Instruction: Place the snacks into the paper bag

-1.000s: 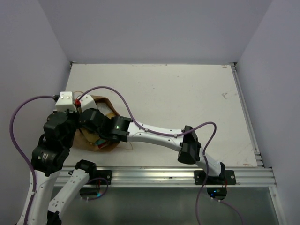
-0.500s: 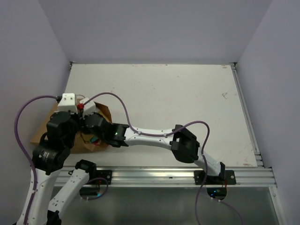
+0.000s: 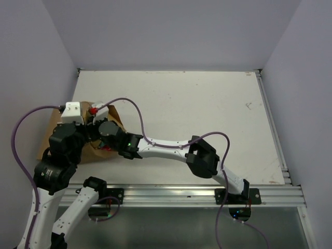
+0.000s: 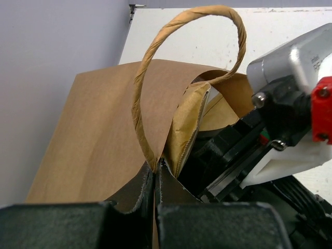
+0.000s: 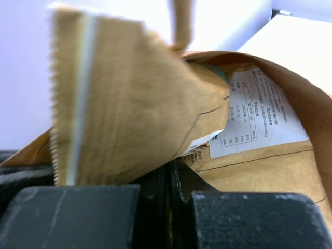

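The brown paper bag (image 3: 49, 142) lies at the table's left side, its mouth towards the arms. My left gripper (image 4: 155, 171) is shut on the bag's rim at the foot of a twine loop handle (image 4: 150, 78) and holds the mouth open. My right gripper (image 5: 170, 179) is shut on the large tan packet (image 5: 135, 114) with the white label (image 5: 257, 111) and is inside the bag's mouth; the bag wall (image 5: 306, 85) curves round it. The packet's edge also shows in the left wrist view (image 4: 189, 116). The red, orange and magenta packets are mostly hidden.
The purple side wall (image 3: 31, 62) stands close to the left of the bag. The two arms cross closely over the bag's mouth, with the right wrist camera (image 4: 295, 98) beside my left fingers. The white table (image 3: 207, 109) stretches to the right and back.
My right gripper has pushed the tan packet farther back and left into the bag's mouth. The bag has swung out flat to the left, and my left gripper has stayed on its rim.
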{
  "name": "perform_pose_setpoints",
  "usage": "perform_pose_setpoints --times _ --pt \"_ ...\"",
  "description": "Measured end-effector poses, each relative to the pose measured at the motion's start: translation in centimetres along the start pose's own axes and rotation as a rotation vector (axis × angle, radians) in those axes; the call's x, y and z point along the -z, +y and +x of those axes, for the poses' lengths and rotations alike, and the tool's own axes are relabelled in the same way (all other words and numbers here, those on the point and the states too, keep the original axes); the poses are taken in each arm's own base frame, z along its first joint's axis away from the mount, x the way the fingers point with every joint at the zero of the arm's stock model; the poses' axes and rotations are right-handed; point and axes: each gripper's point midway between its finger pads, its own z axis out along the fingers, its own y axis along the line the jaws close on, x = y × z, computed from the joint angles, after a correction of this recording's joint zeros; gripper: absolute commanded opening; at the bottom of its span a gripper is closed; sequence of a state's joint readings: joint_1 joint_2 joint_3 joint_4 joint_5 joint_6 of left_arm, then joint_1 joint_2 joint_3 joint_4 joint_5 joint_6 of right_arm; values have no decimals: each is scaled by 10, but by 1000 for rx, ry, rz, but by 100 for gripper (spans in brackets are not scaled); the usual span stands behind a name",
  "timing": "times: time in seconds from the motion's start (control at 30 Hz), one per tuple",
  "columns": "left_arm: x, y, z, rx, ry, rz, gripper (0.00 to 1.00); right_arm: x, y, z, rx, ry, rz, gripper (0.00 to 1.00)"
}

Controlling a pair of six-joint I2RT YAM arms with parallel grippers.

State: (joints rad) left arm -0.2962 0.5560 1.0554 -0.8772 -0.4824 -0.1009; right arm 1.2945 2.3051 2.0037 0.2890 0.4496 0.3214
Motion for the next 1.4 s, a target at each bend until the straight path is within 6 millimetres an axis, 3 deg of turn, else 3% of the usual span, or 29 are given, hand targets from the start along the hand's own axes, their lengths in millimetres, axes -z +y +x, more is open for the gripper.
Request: perform_pose_setpoints --times 0.43,0.6,0.83,0.93,1.03,1.13,1.17,1.2,1.27,1.4 --pt "1 -5 -14 17 -43 23 0 -22 -22 -38 -187 -67 -66 2" --pt "3 -1 -23 32 -74 5 0 -39 -11 -63 -274 -90 -158 2" --pt "4 1 -19 21 -56 -5 0 -42 5 -48 -381 -5 -258 10" --pt "5 3 -16 15 -44 -9 0 -38 11 -35 -393 60 -282 24" --pt "5 4 -12 7 -30 -14 0 -33 13 -25 -393 119 -300 53" --pt "7 5 -5 -6 -3 -16 0 -22 11 -16 -367 194 -317 71" --pt "7 5 -5 -4 -3 -12 0 -17 9 -14 -353 220 -316 83" --pt "8 4 -5 -1 -6 -5 0 -12 7 -14 -338 238 -315 86" --pt "9 2 -5 4 -10 8 0 4 0 -20 -294 263 -301 98" --pt "9 -2 -5 3 -10 31 0 45 -10 -60 -180 243 -256 99"
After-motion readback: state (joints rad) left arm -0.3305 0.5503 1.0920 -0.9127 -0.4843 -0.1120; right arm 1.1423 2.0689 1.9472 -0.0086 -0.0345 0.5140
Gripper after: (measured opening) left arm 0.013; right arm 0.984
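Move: The right hand already pinches the brown snack by its upper part. The paper bag's open mouth centres about 3 cm to its right, 1 cm ahead and 4 cm lower; the brown snack's middle sits some 3 cm right, 1 cm ahead and 8 cm below. From the left hand, which has the bag's rim pinched, that mouth is roughly 4 cm ahead, 6 cm right and 4 cm down. Still pinching the brown snack at the bag's mouth, the right hand carries its grip about 5 cm forward and up, then draws back, down and slightly left, swinging some 20 degrees counter-clockwise as its fingers tip down. It opens wide, lets go and pulls away right, finally rising. The left hand keeps the rim pinched, lifting about 2 cm and easing down again. ##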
